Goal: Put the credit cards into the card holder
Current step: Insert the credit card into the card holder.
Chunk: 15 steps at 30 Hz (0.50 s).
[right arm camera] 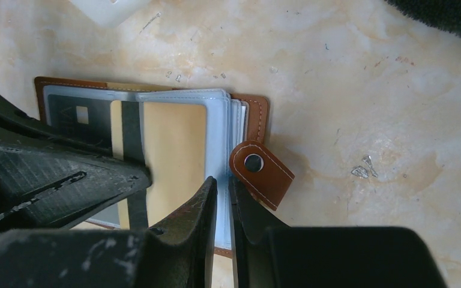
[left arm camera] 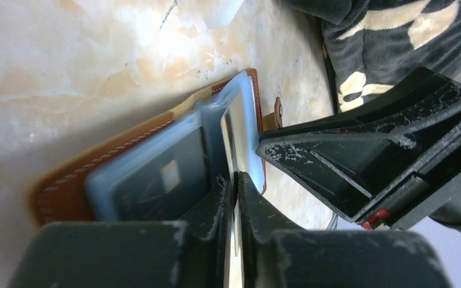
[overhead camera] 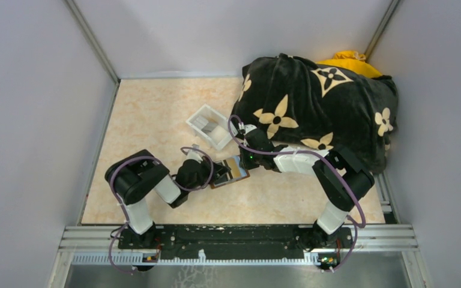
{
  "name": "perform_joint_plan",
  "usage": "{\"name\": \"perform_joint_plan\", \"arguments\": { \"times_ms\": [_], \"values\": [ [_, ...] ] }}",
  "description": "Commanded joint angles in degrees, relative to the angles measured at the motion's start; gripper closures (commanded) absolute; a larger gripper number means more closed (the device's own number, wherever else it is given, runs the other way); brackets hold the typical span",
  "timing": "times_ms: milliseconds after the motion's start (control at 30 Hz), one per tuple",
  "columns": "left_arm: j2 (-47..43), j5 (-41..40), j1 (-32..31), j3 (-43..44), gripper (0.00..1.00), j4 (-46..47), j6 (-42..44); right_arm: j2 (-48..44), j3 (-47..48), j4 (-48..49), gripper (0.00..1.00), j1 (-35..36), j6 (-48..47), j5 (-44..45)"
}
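The brown leather card holder [overhead camera: 235, 170] lies open on the table, its clear sleeves fanned out [right arm camera: 219, 108]. My left gripper [left arm camera: 235, 175] is shut on a tan credit card [right arm camera: 174, 144] with a dark stripe. The card lies partly inside a sleeve and shows edge-on between my fingers in the left wrist view [left arm camera: 235, 264]. A dark card [left arm camera: 162, 180] sits in the leftmost sleeve. My right gripper [right arm camera: 223, 180] is shut on the sleeves' free edge, beside the snap tab [right arm camera: 261, 171]. Both grippers [overhead camera: 216, 174] [overhead camera: 244, 161] meet over the holder.
A clear plastic tray [overhead camera: 210, 126] with more cards [overhead camera: 203, 122] stands just behind the holder. A black blanket with cream flowers [overhead camera: 318, 108] covers the back right over something yellow [overhead camera: 348, 60]. Grey walls close in on the left, back and right sides.
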Motion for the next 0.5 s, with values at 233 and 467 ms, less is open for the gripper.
{"name": "perform_joint_plan", "arguments": {
  "times_ms": [233,467],
  "values": [
    [-8.5,1.8,-1.1,7.7,0.57,-32.3,7.8,1.7,1.3,-2.0,0.86,0.7,-0.3,0.9],
    [-15.0,-2.9,-1.4,15.1,0.54,-53.2,13.7,0.9,1.6,-2.4,0.86,0.7,-0.6,1.2]
  ]
}}
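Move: The clear sleeve that takes the gold card is about 4 cm right and 1 cm ahead of the left gripper, some 1 cm lower; the gold card, already mostly in it, has its middle about 3 cm right and 1 cm ahead. The black card lies 3 cm left and 3 cm back, the white tray's middle 18 cm ahead and 6 cm left. From the right gripper, the sleeve lies about 3 cm left, level fore and aft. Push the left gripper a last 1 cm or so to the right towards the sleeve while opening the fingers to nearly half, letting go of the gold card's striped edge. Then ease back left about half a centimetre, rising about 1 cm and rolling the hand's left side up some 15 degrees. Keep the right gripper still at the sleeve's right edge. ##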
